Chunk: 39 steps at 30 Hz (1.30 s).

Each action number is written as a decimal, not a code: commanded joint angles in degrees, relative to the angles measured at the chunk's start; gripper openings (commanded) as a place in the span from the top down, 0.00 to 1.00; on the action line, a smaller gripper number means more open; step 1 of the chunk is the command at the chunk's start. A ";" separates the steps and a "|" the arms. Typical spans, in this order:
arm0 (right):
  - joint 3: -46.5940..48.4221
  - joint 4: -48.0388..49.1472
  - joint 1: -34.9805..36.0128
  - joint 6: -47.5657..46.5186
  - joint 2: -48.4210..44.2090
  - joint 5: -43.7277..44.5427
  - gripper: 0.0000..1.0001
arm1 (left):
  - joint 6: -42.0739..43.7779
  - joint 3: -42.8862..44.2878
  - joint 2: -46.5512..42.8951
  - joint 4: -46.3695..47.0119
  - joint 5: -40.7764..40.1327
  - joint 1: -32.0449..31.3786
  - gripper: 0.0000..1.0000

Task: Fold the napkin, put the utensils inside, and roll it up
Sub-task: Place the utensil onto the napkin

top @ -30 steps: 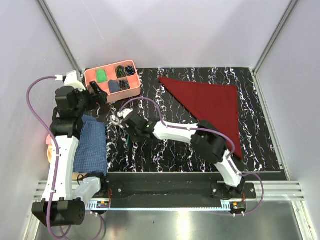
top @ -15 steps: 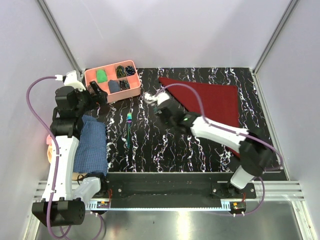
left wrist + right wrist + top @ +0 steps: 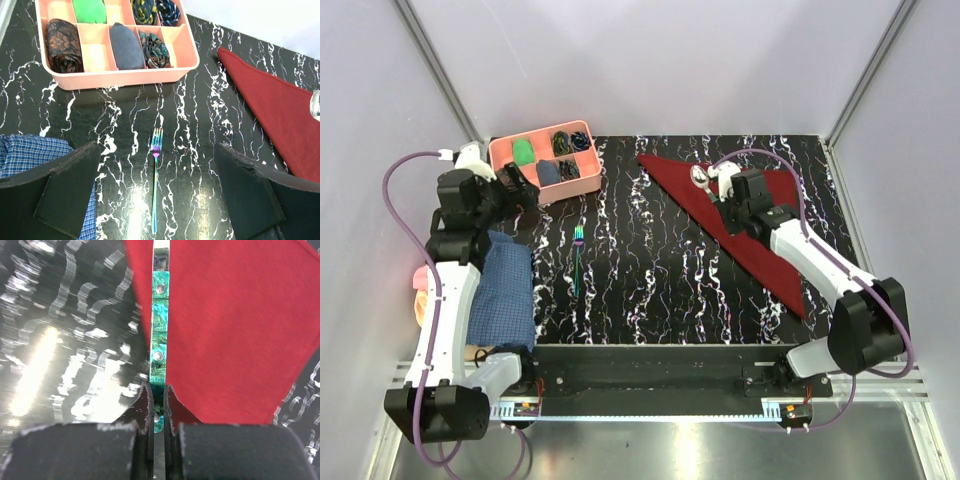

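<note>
The dark red napkin (image 3: 680,178) lies folded into a triangle at the back right of the black marbled table; it also shows in the right wrist view (image 3: 230,330). My right gripper (image 3: 728,195) (image 3: 159,395) is shut on a spoon with a teal handle (image 3: 160,320). Its silvery bowl (image 3: 701,177) hangs over the napkin's left part. A rainbow-tinted fork (image 3: 578,260) (image 3: 156,185) lies alone on the table, left of centre. My left gripper (image 3: 520,185) (image 3: 160,200) is open and empty, hovering left of the fork near the tray.
A pink compartment tray (image 3: 570,188) (image 3: 125,77) holding rolled cloths sits at the back left. A blue checked cloth (image 3: 505,290) (image 3: 25,152) lies along the left edge under my left arm. White walls enclose the table.
My right arm swung from beside the fork at left centre across to the napkin, carrying the spoon. The fork stayed on the table. The left arm barely shifted.
</note>
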 commanded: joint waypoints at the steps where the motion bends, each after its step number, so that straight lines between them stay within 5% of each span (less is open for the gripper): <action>1: -0.15 0.31 -3.98 -9.59 2.67 -7.56 1.00 | -0.46 -0.32 1.26 3.41 2.67 0.30 0.01; 15: 2.75 1.45 -13.93 -19.53 15.42 -16.26 1.00 | -0.37 -0.06 3.28 3.06 3.20 0.38 0.01; 28: 2.84 3.91 -14.80 -20.51 21.75 -12.93 0.99 | -0.46 0.21 4.87 2.88 3.90 0.39 0.01; 36: 3.37 3.91 -14.80 -17.96 20.00 -9.32 0.55 | -0.55 0.12 4.78 2.79 3.99 0.38 0.01; 39: 3.81 3.74 -14.72 -17.08 17.90 -8.70 0.52 | -0.55 0.12 4.78 2.79 4.26 0.38 0.01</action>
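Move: The right hand already holds the spoon near the end of its green handle, with the spoon's middle about 6 cm ahead and 4 cm to the left, roughly level. Its landing spot on the napkin, just inside the slanting fold, is some 3 cm ahead, 7 cm to the right and 13 cm below. The napkin's middle lies about 11 cm ahead and 7 cm right, its far-left corner 26 cm ahead and 23 cm left. From the left hand that spot is roughly 52 cm right, 5 cm ahead and 27 cm down. The right hand lowers the spoon about 13 cm onto the napkin while carrying it some 7 cm to the right, its fingers tipping about 15 degrees further down, then slows and, close over the cloth, opens to nearly half and lets go of the green handle. Meanwhile the left hand, empty and wide open, sinks a few centimetres beside the tray, well away from the napkin. ##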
